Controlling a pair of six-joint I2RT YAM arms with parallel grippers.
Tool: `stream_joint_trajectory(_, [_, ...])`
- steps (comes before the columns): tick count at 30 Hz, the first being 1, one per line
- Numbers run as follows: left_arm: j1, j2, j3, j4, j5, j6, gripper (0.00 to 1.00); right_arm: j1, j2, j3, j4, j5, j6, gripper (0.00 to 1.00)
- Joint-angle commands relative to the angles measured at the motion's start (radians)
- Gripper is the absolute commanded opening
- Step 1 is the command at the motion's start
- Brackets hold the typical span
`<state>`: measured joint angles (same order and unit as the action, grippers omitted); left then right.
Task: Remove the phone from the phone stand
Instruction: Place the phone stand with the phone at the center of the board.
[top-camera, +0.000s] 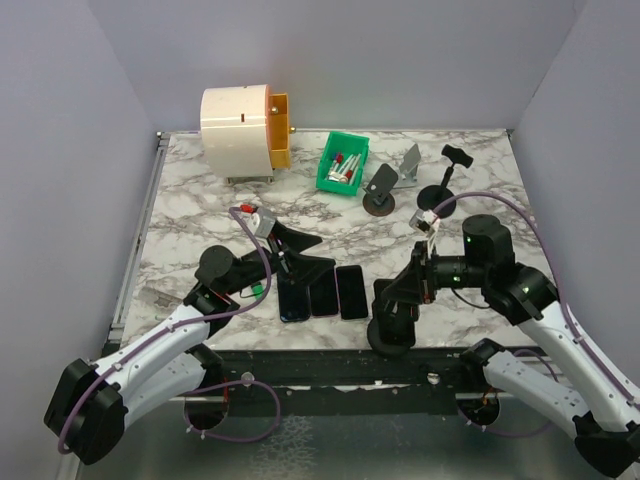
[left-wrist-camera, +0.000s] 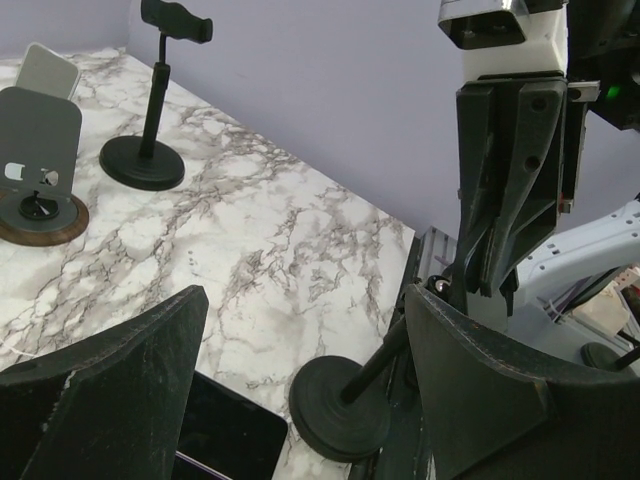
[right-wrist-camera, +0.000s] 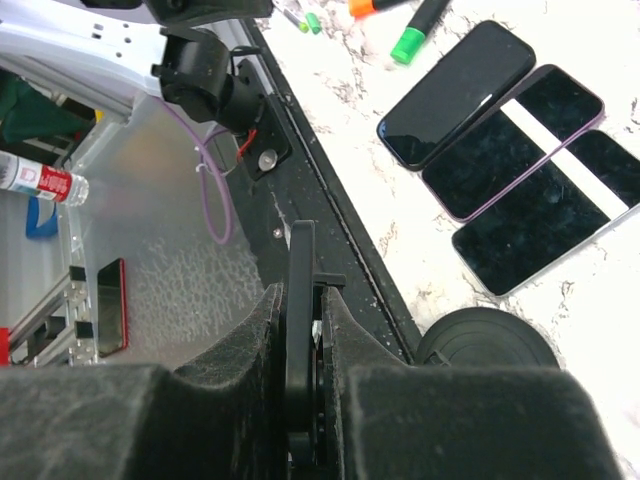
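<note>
In the right wrist view a thin black phone (right-wrist-camera: 300, 260) shows edge-on. A small clamp hook of the phone stand laps over its top edge. My right gripper (right-wrist-camera: 303, 305) is shut on that phone, one pad on each face. The phone stand's round black base (right-wrist-camera: 487, 340) sits below at the table's near edge (top-camera: 392, 335). Its pole slants up from the base (left-wrist-camera: 340, 405) toward the right gripper (top-camera: 412, 285). My left gripper (left-wrist-camera: 305, 300) is open with nothing between its fingers. It hovers to the stand's left (top-camera: 312, 255).
Three dark phones (top-camera: 323, 291) lie flat side by side left of the stand. A green-capped marker (top-camera: 257, 290) lies nearby. At the back are a white and yellow drum (top-camera: 240, 130), a green bin (top-camera: 343, 163) and three other stands (top-camera: 380, 190).
</note>
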<state>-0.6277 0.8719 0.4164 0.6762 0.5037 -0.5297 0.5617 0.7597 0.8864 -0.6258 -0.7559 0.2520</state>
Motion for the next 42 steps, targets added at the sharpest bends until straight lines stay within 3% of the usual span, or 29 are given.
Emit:
stream_joint_trajectory(1, [0.002, 0.009, -0.002, -0.006, -0.007, 0.007, 0.81, 0.006, 0.026, -0.019, 0.125, -0.016, -0.004, 0.0])
stream_joint_trajectory(9, [0.001, -0.001, -0.008, -0.007, -0.001, 0.005, 0.81, 0.007, 0.052, -0.041, 0.155, 0.001, 0.002, 0.01])
stream_joint_trajectory(16, [0.001, 0.007, -0.005, -0.007, 0.007, 0.004, 0.81, 0.007, 0.041, -0.023, 0.087, 0.057, -0.017, 0.39])
stream_joint_trajectory(23, [0.001, 0.014, -0.006, -0.007, 0.007, 0.0, 0.81, 0.007, 0.013, -0.02, 0.038, 0.133, -0.016, 0.59])
stream_joint_trajectory(29, [0.0, 0.019, -0.005, -0.008, 0.007, -0.001, 0.81, 0.007, 0.006, 0.077, -0.069, 0.29, -0.019, 0.77])
stream_joint_trajectory(34, [-0.001, 0.025, -0.003, -0.006, 0.006, -0.016, 0.81, 0.008, 0.026, 0.25, -0.228, 0.395, -0.029, 0.81])
stream_joint_trajectory(37, [-0.01, 0.042, 0.009, -0.006, 0.042, -0.045, 0.81, 0.007, 0.064, 0.321, -0.329, 0.372, -0.044, 0.81])
stream_joint_trajectory(42, [-0.123, 0.109, 0.06, 0.001, 0.118, -0.074, 0.81, 0.007, 0.027, 0.271, -0.327, 0.309, -0.027, 0.79])
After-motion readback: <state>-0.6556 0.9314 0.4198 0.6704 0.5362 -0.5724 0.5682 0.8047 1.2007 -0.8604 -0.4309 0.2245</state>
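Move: The phone stand with its phone is already in the right fingers, its head gripped; the spot on the board where it goes, at the near edge, is about 17 cm below that hand, some 2 cm ahead and 1 cm to its right. The nearest phone on the board lies roughly 13 cm ahead and 8 cm left of the hand, the middle phone 12 cm ahead and 16 cm left. From the left hand the spot is some 5 cm back, 18 cm right and 19 cm below. The phone stand is eased about 1 cm down, forward and left onto the near edge of the board by the right hand, whose fingers then open wide and let go of its head. That hand draws off about 4 cm right and slightly forward, then rises some 6 cm, turning about 15 degrees clockwise. At the very end the open left hand starts down and right towards the stand, about 2 cm. ##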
